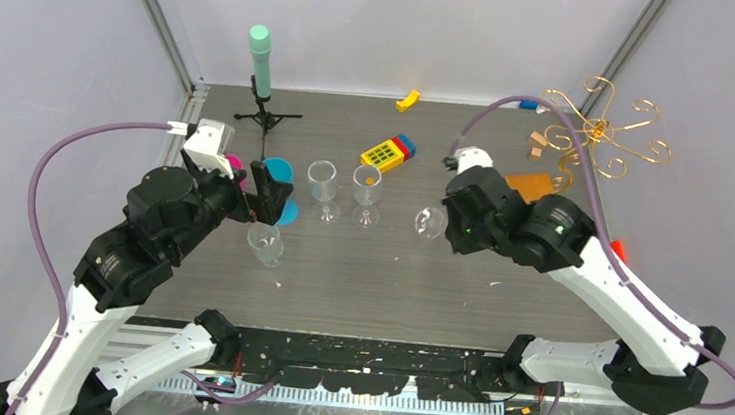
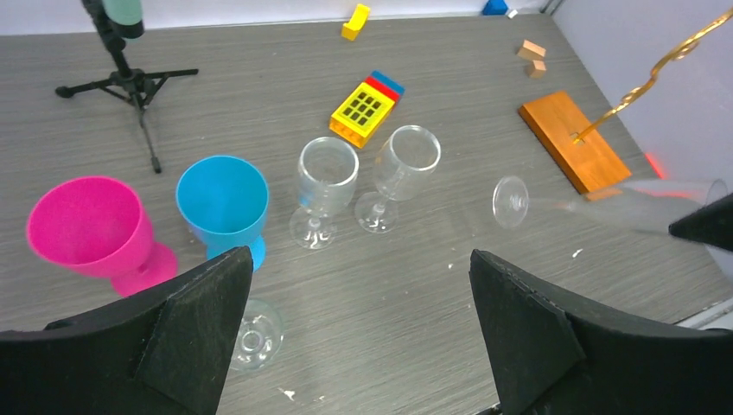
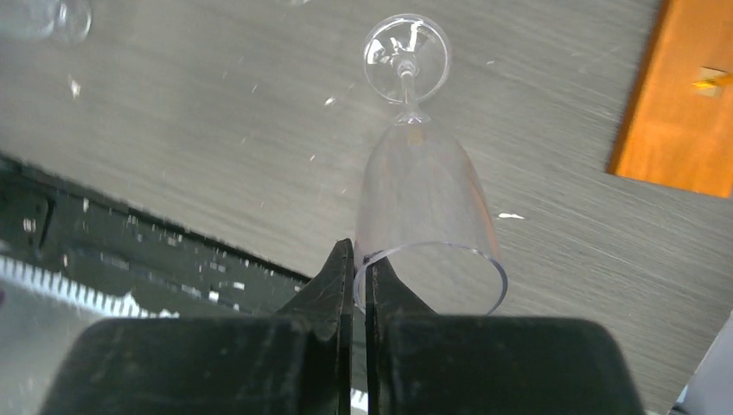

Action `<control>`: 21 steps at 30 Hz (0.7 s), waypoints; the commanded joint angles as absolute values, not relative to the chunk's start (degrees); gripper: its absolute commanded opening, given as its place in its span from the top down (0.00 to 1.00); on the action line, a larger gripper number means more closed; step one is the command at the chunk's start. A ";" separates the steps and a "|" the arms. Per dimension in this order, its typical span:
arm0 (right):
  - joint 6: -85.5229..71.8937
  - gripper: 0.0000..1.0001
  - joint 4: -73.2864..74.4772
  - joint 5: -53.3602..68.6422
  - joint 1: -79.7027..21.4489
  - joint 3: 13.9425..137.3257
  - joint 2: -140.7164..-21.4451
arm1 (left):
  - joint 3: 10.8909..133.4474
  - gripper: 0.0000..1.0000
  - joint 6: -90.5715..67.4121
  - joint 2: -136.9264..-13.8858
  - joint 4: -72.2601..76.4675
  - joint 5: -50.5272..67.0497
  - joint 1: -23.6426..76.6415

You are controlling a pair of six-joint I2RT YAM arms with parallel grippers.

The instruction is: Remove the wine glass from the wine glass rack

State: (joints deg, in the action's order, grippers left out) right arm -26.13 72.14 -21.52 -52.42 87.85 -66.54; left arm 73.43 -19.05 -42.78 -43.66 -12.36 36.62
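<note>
A clear wine glass [image 3: 423, 190] lies sideways in the air, and my right gripper [image 3: 360, 259] is shut on its rim. In the top view the glass's foot [image 1: 430, 221] points left, off the wine glass rack [image 1: 601, 128], whose gold wire arms rise at the back right. The rack's orange-brown base [image 2: 573, 140] stands just behind the held glass [image 2: 640, 207]. My left gripper [image 2: 359, 328] is open over the table's left half with nothing between its fingers. Another clear glass [image 2: 251, 333] stands under its left finger.
Two clear glasses [image 1: 321, 185] [image 1: 367, 189] stand mid-table beside a blue cup [image 2: 220, 203] and a pink cup [image 2: 91, 226]. A yellow block toy [image 1: 383, 155], a green-topped tripod stand [image 1: 261, 63], a yellow piece [image 1: 408, 100] and small wooden blocks [image 1: 538, 142] sit farther back.
</note>
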 commanded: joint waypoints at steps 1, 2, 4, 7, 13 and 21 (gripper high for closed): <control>-22.47 1.00 72.09 -14.31 -57.78 89.87 -70.27 | 76.57 0.00 -18.24 -42.16 -47.59 -16.94 36.39; -21.61 1.00 71.64 -13.35 -59.71 90.63 -71.08 | 76.65 0.00 -18.20 -42.01 -48.04 -17.67 36.43; -20.27 1.00 70.26 -11.40 -62.59 92.46 -74.17 | 77.00 0.00 -17.36 -41.64 -48.97 -18.41 36.39; -19.06 1.00 68.82 -8.88 -65.04 95.30 -80.13 | 77.72 0.00 -16.45 -40.73 -50.53 -21.11 36.42; -18.40 1.00 65.74 -6.96 -65.69 103.38 -91.38 | 78.07 0.00 -15.47 -36.35 -52.21 -25.28 36.39; -19.73 1.00 66.88 -10.90 -67.32 115.12 -104.56 | 78.80 0.00 -15.66 -33.31 -56.81 -27.91 36.43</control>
State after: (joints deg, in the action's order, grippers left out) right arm -19.84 67.61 -9.06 -66.11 108.25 -102.24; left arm 77.49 -16.32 -34.17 -54.37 -25.30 36.60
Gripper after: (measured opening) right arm 0.061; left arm 0.994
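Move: Pinched by its rim in the right hand, the wine glass is headed for the bare spot roughly 21 cm left, 6 cm ahead and 28 cm below that hand. The lone clear glass stands about 10 cm left of this spot; the left rear glass is 12 cm beyond it, the right rear glass some 6 cm to the right of that one. From the left hand the spot lies about 5 cm right, 4 cm ahead and 37 cm down. Swinging left by some 19 cm while sinking about 7 cm, the right hand carries the wine glass towards the bare spot beside the lone clear glass, bowing back a little, then easing forward. It turns counter-clockwise about 25 degrees, tips farther down and keeps its shut grip on the rim. The left hand, empty and still wide open, clears off left and slightly back, turning a little counter-clockwise. ##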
